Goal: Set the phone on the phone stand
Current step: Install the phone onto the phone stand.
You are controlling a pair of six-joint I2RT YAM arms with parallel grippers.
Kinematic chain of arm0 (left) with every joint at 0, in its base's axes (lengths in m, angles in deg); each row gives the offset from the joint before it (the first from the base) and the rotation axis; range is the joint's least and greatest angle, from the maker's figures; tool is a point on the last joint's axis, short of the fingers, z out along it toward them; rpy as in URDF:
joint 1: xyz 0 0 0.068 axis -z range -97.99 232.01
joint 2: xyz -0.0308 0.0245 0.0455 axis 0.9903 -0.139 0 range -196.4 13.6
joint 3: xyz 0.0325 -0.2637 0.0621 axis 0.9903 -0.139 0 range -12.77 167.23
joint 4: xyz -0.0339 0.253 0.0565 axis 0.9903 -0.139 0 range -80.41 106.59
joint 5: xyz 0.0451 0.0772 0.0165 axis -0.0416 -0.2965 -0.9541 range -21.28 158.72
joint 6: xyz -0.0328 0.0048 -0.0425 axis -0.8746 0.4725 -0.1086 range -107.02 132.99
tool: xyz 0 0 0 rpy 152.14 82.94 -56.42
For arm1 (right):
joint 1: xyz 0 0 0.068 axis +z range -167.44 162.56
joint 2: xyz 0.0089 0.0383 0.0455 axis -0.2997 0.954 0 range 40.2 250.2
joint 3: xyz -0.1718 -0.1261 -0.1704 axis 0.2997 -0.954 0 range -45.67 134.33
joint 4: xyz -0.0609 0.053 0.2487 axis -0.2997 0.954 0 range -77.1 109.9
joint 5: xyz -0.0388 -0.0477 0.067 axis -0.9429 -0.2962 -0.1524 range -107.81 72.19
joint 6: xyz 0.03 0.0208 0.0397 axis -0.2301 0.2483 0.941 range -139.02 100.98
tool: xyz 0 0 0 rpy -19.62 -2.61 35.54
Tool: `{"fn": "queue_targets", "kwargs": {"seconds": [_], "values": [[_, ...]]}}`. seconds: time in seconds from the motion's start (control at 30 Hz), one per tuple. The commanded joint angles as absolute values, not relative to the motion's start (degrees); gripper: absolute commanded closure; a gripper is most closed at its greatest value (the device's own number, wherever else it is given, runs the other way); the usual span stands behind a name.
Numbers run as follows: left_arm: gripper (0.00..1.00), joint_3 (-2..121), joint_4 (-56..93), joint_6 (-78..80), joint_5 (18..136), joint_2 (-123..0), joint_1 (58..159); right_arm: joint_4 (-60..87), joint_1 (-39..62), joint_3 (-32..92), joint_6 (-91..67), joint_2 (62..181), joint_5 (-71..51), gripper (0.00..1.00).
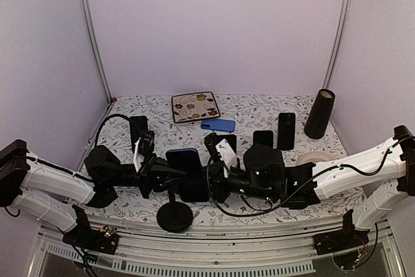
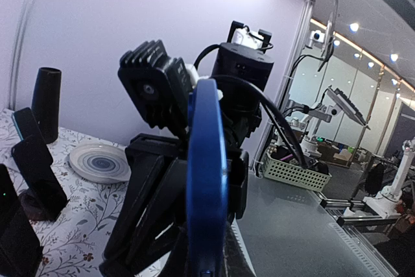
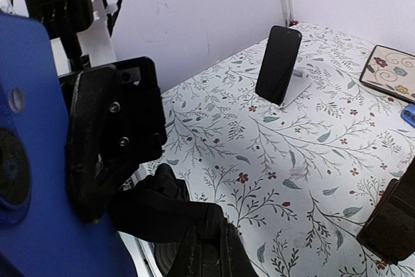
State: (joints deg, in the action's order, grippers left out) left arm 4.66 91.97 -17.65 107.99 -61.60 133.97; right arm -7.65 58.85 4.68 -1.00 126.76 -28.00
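The phone (image 1: 187, 168) is dark blue and is held upright in the air above the table's near middle, with my left gripper (image 1: 167, 177) shut on it from the left. In the left wrist view the phone (image 2: 207, 180) shows edge-on, rising from between my left gripper's (image 2: 207, 254) jaws. The black phone stand (image 1: 174, 216) has a round base just below the phone. My right gripper (image 1: 218, 188) reaches in from the right and is shut on the stand's upper arm (image 3: 155, 215). The right wrist view shows the phone's back (image 3: 29, 160) at far left and the right gripper (image 3: 211, 248) closed.
A flowered square tray (image 1: 195, 106) and a second blue phone (image 1: 218, 124) lie at the back. Black phones on stands (image 1: 286, 130) (image 1: 138, 131), a dark cylinder (image 1: 320, 113) and a round white dish (image 1: 316, 158) stand around.
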Motion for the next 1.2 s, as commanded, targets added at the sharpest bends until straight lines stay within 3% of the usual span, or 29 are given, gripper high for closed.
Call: {"fn": "queue_targets", "kwargs": {"seconds": [0.0,0.4,1.17], "values": [[1.00,2.00,82.65,-15.07,103.37,-57.59,132.75,-8.60,60.17,7.07,-1.30,126.50,-35.30,0.98],[1.00,2.88,62.83,-10.83,93.28,-48.87,132.84,-4.83,61.62,9.04,-1.47,127.68,-43.29,0.98],[1.00,7.62,37.72,-10.04,62.80,-42.92,138.59,8.77,63.73,17.64,5.92,134.53,-55.41,0.98]]}}
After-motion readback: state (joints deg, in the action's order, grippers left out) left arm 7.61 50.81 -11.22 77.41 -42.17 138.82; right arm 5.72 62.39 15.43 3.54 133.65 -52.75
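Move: The left hand grips the blue phone, screen towards the robot. The stand's head, held in the right fingers, lies about 4 cm ahead of the left hand, 2 cm right and 4 cm lower. From the right hand, the phone's middle is some 4 cm back, 5 cm left and 4 cm up. The stand's round base is roughly 8 cm left, 1 cm back and 12 cm down. The black phone holder stands some 18 cm ahead, 6 cm right and 15 cm below. Both grips hold throughout, left on the phone's side and right on the stand's head, while the two are lined up in the air. The left hand carries the phone forward about 5 cm, sinking and easing left some 2 cm each, and turns it roughly 30 degrees, mainly counter-clockwise. The right goes about 4 cm forward and swings the stand some 20 degrees clockwise, bringing its base under the phone. ##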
